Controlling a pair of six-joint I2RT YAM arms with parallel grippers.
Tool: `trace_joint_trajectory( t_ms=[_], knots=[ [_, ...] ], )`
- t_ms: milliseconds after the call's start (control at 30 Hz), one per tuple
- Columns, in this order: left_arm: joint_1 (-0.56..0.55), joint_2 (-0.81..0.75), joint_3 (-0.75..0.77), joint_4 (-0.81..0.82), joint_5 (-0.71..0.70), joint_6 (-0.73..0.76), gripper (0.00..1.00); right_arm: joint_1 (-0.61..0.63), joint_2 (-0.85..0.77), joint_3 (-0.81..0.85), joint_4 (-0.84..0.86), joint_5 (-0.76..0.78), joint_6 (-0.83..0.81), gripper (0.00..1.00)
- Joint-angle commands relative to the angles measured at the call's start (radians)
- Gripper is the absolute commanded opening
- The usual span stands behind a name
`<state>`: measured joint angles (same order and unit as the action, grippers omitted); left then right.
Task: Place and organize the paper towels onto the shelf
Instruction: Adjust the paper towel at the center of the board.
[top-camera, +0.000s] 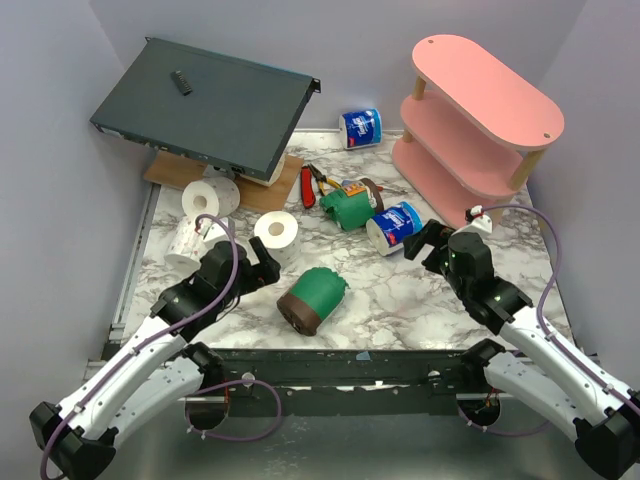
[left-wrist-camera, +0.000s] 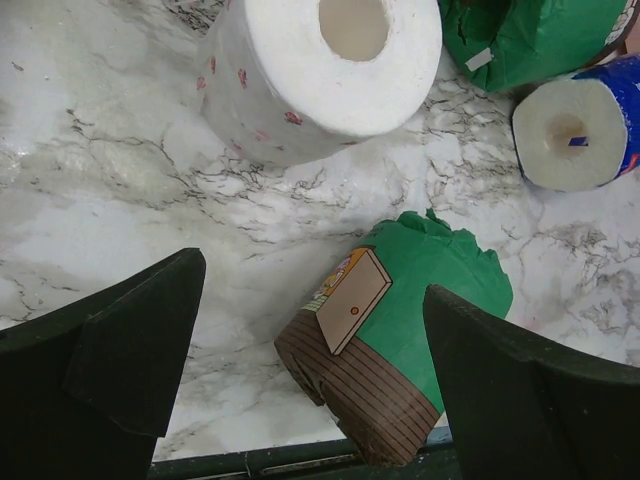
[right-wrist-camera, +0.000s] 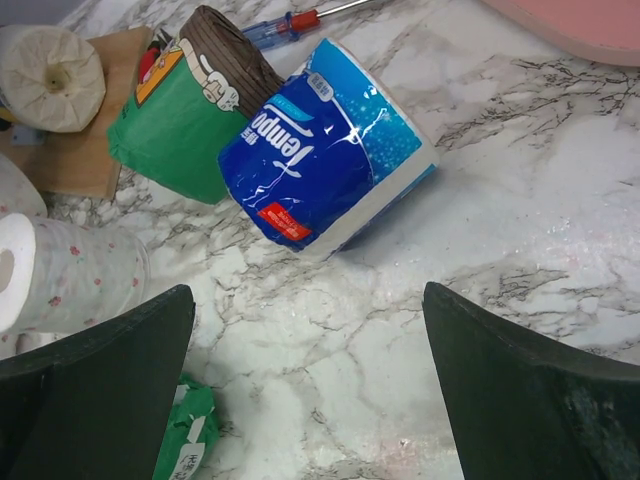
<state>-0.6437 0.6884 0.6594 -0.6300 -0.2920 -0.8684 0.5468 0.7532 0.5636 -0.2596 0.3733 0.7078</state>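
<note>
The pink three-tier shelf (top-camera: 480, 120) stands at the back right with bare boards. Paper towels lie scattered on the marble: a green roll with a brown band (top-camera: 313, 298) at the front, another green one (top-camera: 345, 208), a blue-wrapped roll (top-camera: 395, 226), a second blue one (top-camera: 361, 128) at the back, and white rolls (top-camera: 277, 233) on the left. My left gripper (top-camera: 262, 268) is open, just left of the front green roll (left-wrist-camera: 400, 330). My right gripper (top-camera: 428, 245) is open, with the blue roll (right-wrist-camera: 330, 150) lying just ahead of it. Neither holds anything.
A dark grey flat box (top-camera: 210, 105) rests tilted at the back left over a wooden board (top-camera: 230, 180). Yellow-and-black-handled pliers (top-camera: 310, 185) lie beside the middle green roll. Grey walls enclose the table on three sides.
</note>
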Motion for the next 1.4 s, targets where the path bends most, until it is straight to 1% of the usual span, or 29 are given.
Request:
trace_joint_trajectory(
  t_ms=[0,233,500,567,733,800,900,967,1067,1200,1367],
  knots=[
    [-0.003,-0.039,-0.012,0.02,0.01,0.028,0.98,0.004,0.005,0.011,-0.021,0.01,-0.019,1.0],
    [-0.004,-0.123,-0.057,0.082,0.044,0.099,0.99,0.004,0.027,0.048,-0.025,-0.054,-0.076,1.0],
    [-0.003,-0.138,-0.071,0.087,0.055,0.11,0.99,0.004,0.063,0.066,-0.02,-0.184,-0.105,1.0],
    [-0.004,-0.14,-0.075,0.093,0.075,0.11,0.98,0.004,0.064,0.053,-0.008,-0.194,-0.099,1.0],
    [-0.003,-0.152,-0.11,0.152,0.178,0.12,0.98,0.004,0.051,0.006,0.022,-0.182,-0.054,1.0],
    [-0.003,-0.153,-0.118,0.162,0.202,0.115,0.98,0.003,0.039,-0.02,0.048,-0.203,-0.039,1.0],
    [-0.004,-0.162,-0.128,0.146,0.207,0.098,0.98,0.003,0.029,-0.053,0.091,-0.266,-0.029,1.0],
    [-0.005,-0.18,-0.137,0.114,0.197,0.073,0.98,0.004,0.033,-0.071,0.133,-0.344,-0.035,1.0],
    [-0.004,-0.214,-0.157,0.067,0.188,0.02,0.97,0.004,0.046,-0.095,0.213,-0.5,-0.042,0.99],
    [-0.003,-0.287,-0.205,0.051,0.232,-0.058,0.96,0.004,0.098,-0.113,0.322,-0.652,-0.038,0.99],
    [-0.005,-0.372,-0.245,-0.013,0.311,-0.136,0.94,0.016,0.157,-0.107,0.365,-0.711,-0.048,0.98]
  ],
)
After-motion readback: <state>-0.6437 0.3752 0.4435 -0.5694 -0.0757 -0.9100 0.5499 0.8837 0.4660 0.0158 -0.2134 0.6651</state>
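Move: The green-and-brown paper towel lies on the board about 8 cm to the left hand's right, 2 cm back and 9 cm below; the white roll stands roughly 9 cm ahead of that hand and 1 cm to its right. From the right hand the same paper towel is some 21 cm left, 8 cm back and 11 cm lower, with the blue roll about 7 cm ahead and 3 cm left, and a second green roll about 13 cm ahead and 13 cm left. Both open hands close in on the green-and-brown paper towel from either side, with no contact to be seen yet. The right swings left about 10 cm, drawing back and sinking a little as it turns some 30 degrees counter-clockwise, away from the blue roll. The left lifts slightly, then draws back about 4 cm, edging right and down while its left side dips and it turns a little clockwise. ##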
